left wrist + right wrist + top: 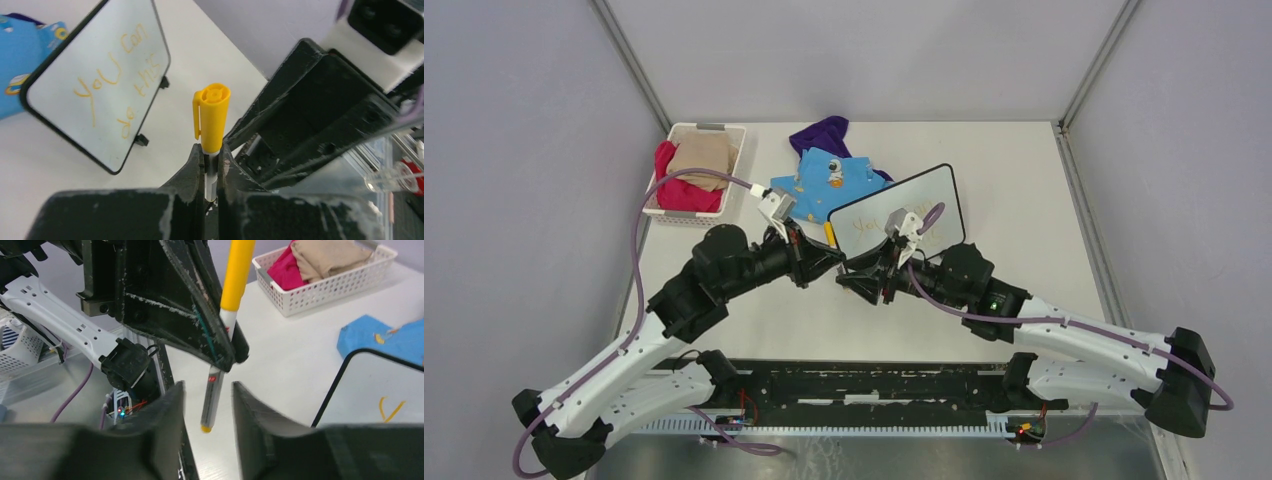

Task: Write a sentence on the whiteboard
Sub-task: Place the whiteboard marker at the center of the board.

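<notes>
The whiteboard lies tilted at mid-table, and the orange-yellow sentence "you can do this" stands on it in two lines. My left gripper is shut on the grey barrel of a marker, just below its yellow cap. The capped end points toward the left wrist camera. My right gripper is open. Its fingers stand on either side of the marker's rear end without touching it. From above, both grippers meet just near-left of the board.
A white basket holding red and beige cloths sits at the back left. A blue printed cloth and a purple cloth lie behind the board's left corner. Grey enclosure walls surround the table.
</notes>
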Available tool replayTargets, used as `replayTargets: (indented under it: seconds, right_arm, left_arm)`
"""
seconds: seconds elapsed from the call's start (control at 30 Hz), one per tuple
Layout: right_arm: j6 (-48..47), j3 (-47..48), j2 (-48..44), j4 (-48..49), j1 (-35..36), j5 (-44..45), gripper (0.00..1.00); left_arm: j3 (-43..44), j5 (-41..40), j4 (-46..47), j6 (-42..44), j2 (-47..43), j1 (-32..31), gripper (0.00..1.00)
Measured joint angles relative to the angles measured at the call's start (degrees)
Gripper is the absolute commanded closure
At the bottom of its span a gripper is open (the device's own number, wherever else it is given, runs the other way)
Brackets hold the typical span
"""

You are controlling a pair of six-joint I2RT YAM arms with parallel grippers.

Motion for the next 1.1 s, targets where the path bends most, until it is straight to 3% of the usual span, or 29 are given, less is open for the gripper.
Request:
replayTargets:
  seconds: [0.1, 0.33, 0.47, 0.7, 1.1]
  right_arm:
    - [-2.9, 0.0, -0.9, -2.3, 0.0, 1.6, 0.31]
    - [-9.4, 0.1, -6.1, -13.0, 0.0, 14.6, 0.30]
    - [-11.1, -1.1, -10.5, -18.2, 0.0, 26.1, 0.29]
    - [-12.3, -5.9, -15.8, -22.6, 0.0, 36.6, 0.29]
    - [-15.9, -8.0, -16.6, -22.5, 0.0, 40.5, 0.29]
  left_arm:
    - [0.1, -5.4, -2.8, 0.0, 0.1, 0.0, 0.98]
    - [2.3, -24.1, -14.6, 0.0, 4.8, 0.0, 0.98]
    - [3.8, -29.7, -19.4, -0.1, 11.7, 1.3, 0.98]
    - [3.7, -28.6, -22.9, -1.6, 24.9, 10.2, 0.98]
    - [5.4, -23.6, -21.5, -1.6, 41.6, 21.4, 0.98]
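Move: The marker, already in the left fingers, is headed for bare table about 12 cm ahead of that hand, 14 cm to its left and some 33 cm below. The whiteboard lies roughly 22 cm ahead and 13 cm right of the left hand. The blue cloth is about 34 cm ahead and 2 cm left; both are some 32 cm down. From the right hand, the marker's middle is about 3 cm ahead, 1 cm left and 4 cm above. The marker, capped and still pinched, is carried quickly down about 25 cm by the left hand, also leftward and forward some 13 cm each, towards the bare table left of the whiteboard. The wrist swings counter-clockwise and tips the fingers down. The right hand, already loosened around the barrel, opens wide and backs off about 14 cm right, slightly forward and down. ##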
